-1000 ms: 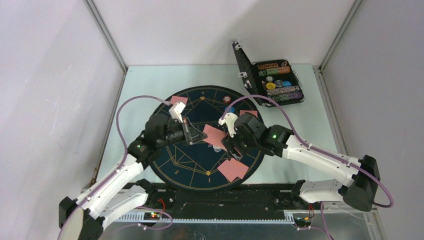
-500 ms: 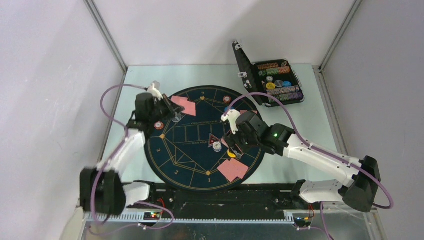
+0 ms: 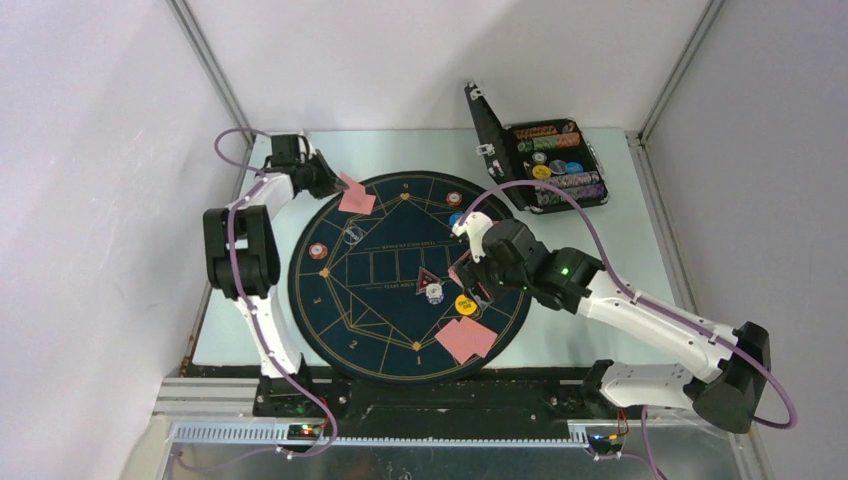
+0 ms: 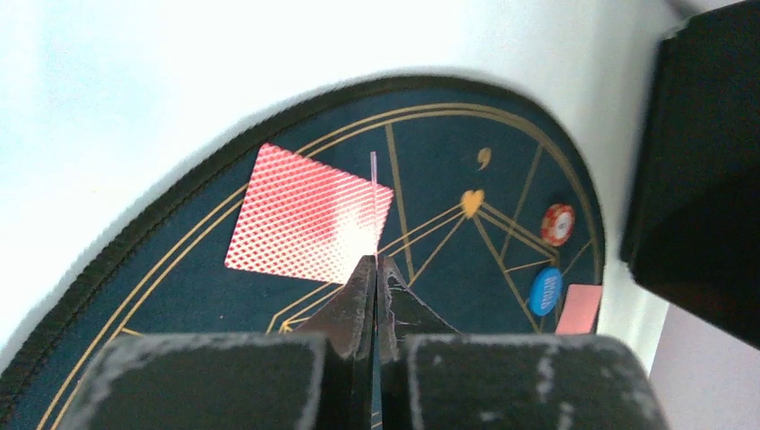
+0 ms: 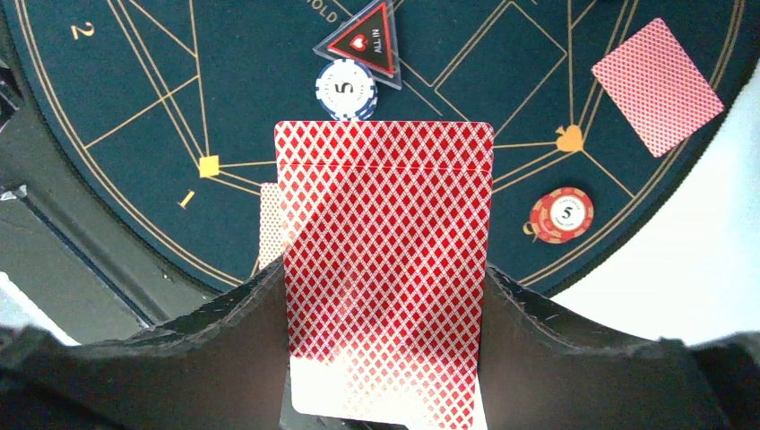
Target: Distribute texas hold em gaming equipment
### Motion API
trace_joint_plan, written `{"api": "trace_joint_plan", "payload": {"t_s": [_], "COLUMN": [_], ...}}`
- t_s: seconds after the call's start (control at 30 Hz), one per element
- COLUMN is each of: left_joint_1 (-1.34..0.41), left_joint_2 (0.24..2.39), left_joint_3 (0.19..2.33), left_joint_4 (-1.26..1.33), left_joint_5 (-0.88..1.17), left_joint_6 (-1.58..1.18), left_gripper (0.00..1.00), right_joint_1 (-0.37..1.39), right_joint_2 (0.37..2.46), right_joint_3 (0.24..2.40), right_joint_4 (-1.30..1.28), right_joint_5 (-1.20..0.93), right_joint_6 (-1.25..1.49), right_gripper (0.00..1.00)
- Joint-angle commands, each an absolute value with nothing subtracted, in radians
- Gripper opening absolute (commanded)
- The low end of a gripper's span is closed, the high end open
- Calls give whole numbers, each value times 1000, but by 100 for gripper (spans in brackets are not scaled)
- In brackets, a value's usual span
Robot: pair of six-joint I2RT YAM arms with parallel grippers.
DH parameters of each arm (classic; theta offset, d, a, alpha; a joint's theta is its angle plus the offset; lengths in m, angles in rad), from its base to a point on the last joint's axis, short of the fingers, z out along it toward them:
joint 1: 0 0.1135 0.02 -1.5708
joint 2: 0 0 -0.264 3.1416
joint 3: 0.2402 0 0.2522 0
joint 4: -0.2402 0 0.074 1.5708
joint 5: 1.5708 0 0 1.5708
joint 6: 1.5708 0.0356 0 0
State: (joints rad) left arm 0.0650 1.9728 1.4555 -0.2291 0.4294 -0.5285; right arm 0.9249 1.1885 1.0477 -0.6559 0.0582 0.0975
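Note:
My left gripper [image 3: 337, 182] [image 4: 373, 265] is shut on one playing card [image 4: 373, 193], seen edge-on, above the far-left rim of the mat. A pink-red-backed card [image 4: 309, 215] [image 3: 358, 199] lies face down just below it. My right gripper [image 3: 472, 274] [image 5: 385, 279] is shut on a stack of red-backed cards [image 5: 385, 269] over the mat's right half. On the mat lie a triangular marker [image 3: 427, 279], a white disc [image 3: 434, 294], a yellow disc [image 3: 465, 304], a blue disc [image 3: 457, 218], orange-red discs [image 3: 318, 251] [image 3: 454, 198] and cards [image 3: 466, 340] at the near edge.
The big round dark-blue mat [image 3: 380, 325] covers the table's middle. A black hinged case [image 3: 548, 165] stands open at the back right with rows of discs inside. White walls close in the left, back and right. Purple cables loop above both arms.
My left gripper has swung from the mat's middle, by the stack, to the far-left rim with a card in it. My right gripper has shifted slightly right and back with the stack.

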Motion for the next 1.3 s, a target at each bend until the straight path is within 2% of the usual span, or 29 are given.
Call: {"api": "trace_joint_plan", "payload": {"t_s": [0.0,0.07,0.13,0.17,0.2,0.27,0.43,0.47,0.5,0.63,0.8,0.97,1.13,1.27], "left_joint_1": [68,69,69,69,69,69,68,68,68,67,22,-229,-456,-535], "left_joint_2": [2017,2045,2061,2063,2061,2041,1933,1892,1870,1671,1410,1193,1136,1097], "left_joint_3": [1503,1517,1538,1541,1542,1537,1519,1513,1506,1409,1082,750,639,560], "left_joint_4": [-329,-354,-392,-402,-416,-443,-492,-499,-505,-448,-195,141,312,413], "left_joint_5": [449,432,411,399,376,333,235,214,208,269,568,706,746,711], "left_joint_6": [-485,-482,-472,-467,-460,-450,-431,-430,-432,-465,-567,-719,-833,-906], "left_gripper": [0,2,10,22,38,56,79,94,97,100,100,100,100,100], "right_joint_1": [918,916,917,917,917,917,916,917,918,920,934,953,976,983], "right_joint_2": [1157,1156,1154,1153,1152,1152,1155,1157,1158,1165,1179,1191,1200,1215], "right_joint_3": [1066,1066,1065,1065,1066,1066,1065,1065,1065,1066,1066,1066,1065,1066], "right_joint_4": [-617,-614,-615,-615,-616,-618,-620,-620,-622,-621,-618,-615,-614,-617], "right_joint_5": [80,80,80,81,82,83,81,80,79,72,61,54,37,38], "right_joint_6": [103,102,103,103,103,104,104,105,105,103,94,81,72,69], "right_gripper": [0,0,0,0,0,0,0,0,0,0,0,0,0,0]}}
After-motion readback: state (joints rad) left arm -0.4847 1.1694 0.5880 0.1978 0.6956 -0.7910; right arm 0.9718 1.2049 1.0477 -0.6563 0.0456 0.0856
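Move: The left hand, a single playing card in its shut fingers, has the pink card already lying on the mat about 4 cm ahead, 3 cm to its right and 10 cm below. The grey disc is some 5 cm back and 3 cm right, the red chip 10 cm back and 4 cm left. The deck in the right gripper is about 28 cm back, 25 cm right and 5 cm higher. From the right hand, that lying card is some 36 cm ahead and 23 cm left. Down about 5 cm and slightly back, the left hand brings its held card to the lying one and opens wide, letting go. It then lifts and sweeps roughly 27 cm back and 22 cm right towards the deck, turning some 40 degrees clockwise, fingers open. The right hand keeps its grip on the deck, easing a couple of centimetres back and left late on. ##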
